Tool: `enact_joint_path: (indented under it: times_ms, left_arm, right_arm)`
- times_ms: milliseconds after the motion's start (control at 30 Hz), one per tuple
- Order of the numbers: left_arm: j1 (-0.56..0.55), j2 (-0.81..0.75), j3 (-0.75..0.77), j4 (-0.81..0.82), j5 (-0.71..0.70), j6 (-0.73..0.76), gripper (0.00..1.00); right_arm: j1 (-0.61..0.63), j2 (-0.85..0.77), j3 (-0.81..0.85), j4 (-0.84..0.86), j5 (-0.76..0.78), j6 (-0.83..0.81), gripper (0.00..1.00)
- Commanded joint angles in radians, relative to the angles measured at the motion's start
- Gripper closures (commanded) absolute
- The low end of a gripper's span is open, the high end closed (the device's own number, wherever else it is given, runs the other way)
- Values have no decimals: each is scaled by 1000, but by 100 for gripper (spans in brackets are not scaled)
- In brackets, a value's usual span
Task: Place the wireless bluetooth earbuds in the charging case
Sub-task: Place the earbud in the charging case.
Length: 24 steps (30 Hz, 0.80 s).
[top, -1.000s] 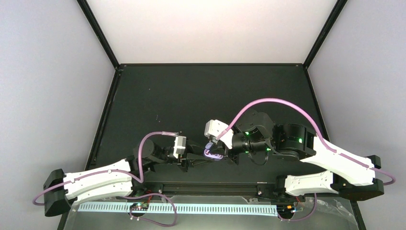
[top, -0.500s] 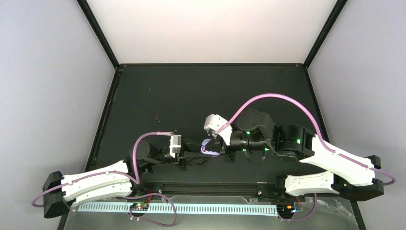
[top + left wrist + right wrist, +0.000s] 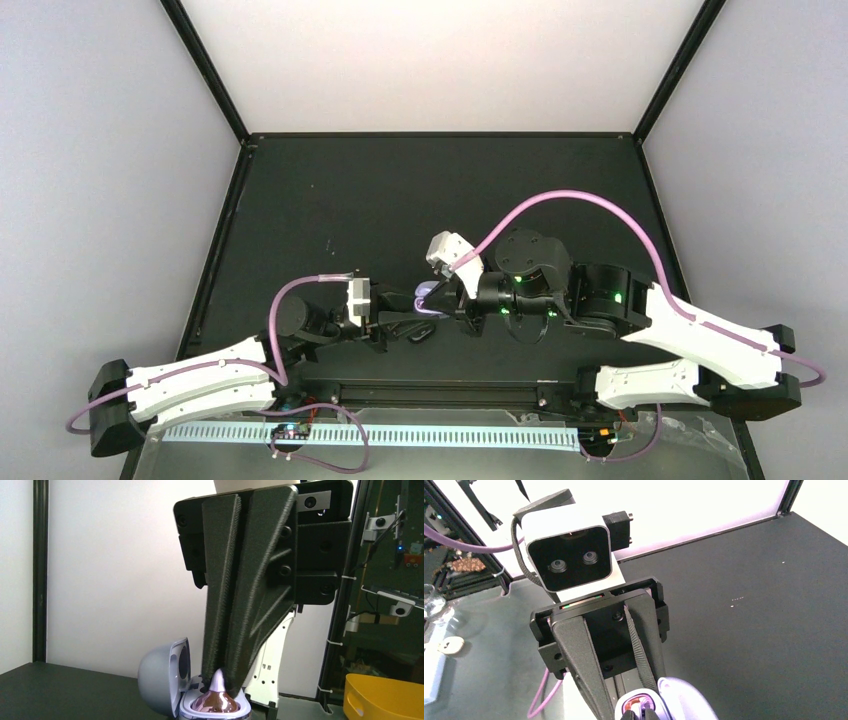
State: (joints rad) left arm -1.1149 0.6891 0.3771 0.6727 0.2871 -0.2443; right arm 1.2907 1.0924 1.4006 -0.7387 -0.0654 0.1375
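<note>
The charging case (image 3: 161, 680) is a pale lilac oval with its lid hinged open to the far side. In the right wrist view my left gripper (image 3: 636, 700) is shut on the case (image 3: 676, 692), one finger (image 3: 579, 655) on each side. My right gripper (image 3: 220, 679) comes down from above, shut on the pale tip of a glossy pinkish-purple earbud (image 3: 216, 701) that sits in the case's base. From the top camera the case (image 3: 427, 297) lies between the left gripper (image 3: 415, 322) and the right gripper (image 3: 441, 303), just ahead of the arm bases. No other earbuds are in view.
The black table (image 3: 420, 200) stretches away beyond the arms, bounded by white walls. A yellow bin (image 3: 382, 700) stands off the table at the right of the left wrist view. A black rail (image 3: 440, 392) runs along the near edge between the arm bases.
Both grippers and the case have drifted a little to the left and slightly away from the bases. Both grips have held.
</note>
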Motion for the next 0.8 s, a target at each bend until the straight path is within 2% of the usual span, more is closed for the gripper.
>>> enact_joint_path:
  times_ms: [0, 133, 300, 433, 533, 633, 767]
  left_arm:
    - [0, -17, 13, 68, -40, 5, 98]
    - [0, -17, 4, 64, -40, 4, 98]
    - [0, -17, -4, 64, -39, -2, 99]
    - [0, -18, -7, 64, -34, -6, 99]
    - [0, -20, -9, 72, -17, -9, 98]
    - [0, -24, -9, 79, 17, -10, 98]
    - [1, -36, -8, 90, 71, -16, 98]
  right_arm:
    - [8, -18, -21, 0, -2, 16, 91]
    - [8, -32, 23, -10, 5, 11, 82]
    - [8, -55, 81, -33, 37, 2, 79]
    - [6, -108, 80, -9, 138, 1, 69]
    - [5, -142, 41, 18, 274, 23, 63]
    - [-24, -140, 23, 0, 386, 55, 62]
    - [-73, -103, 22, -44, 325, 43, 62]
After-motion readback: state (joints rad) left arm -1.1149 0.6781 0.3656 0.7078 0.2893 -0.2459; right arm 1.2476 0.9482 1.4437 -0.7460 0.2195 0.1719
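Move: My right fingertips are still shut on the stem of an earbud, already standing in the left slot of the open charging case. The case's middle is about 2 cm below them and 1 cm to the right. Its raised lid stands some 3 cm ahead and 1 cm to the right, roughly level with the fingertips. From my left hand, which holds the case, its middle is some 2 cm to the right and 1 cm higher, level fore and aft. I open my right fingers to let go of the earbud's stem, keeping the hand almost in place at first. Then I lift clear of the case, about 6 cm up and as far to the right, and swing some 4 cm forward at the end, turning roughly 20 degrees clockwise with the fingers still spreading. My left hand keeps its grip and holds the case practically still. ##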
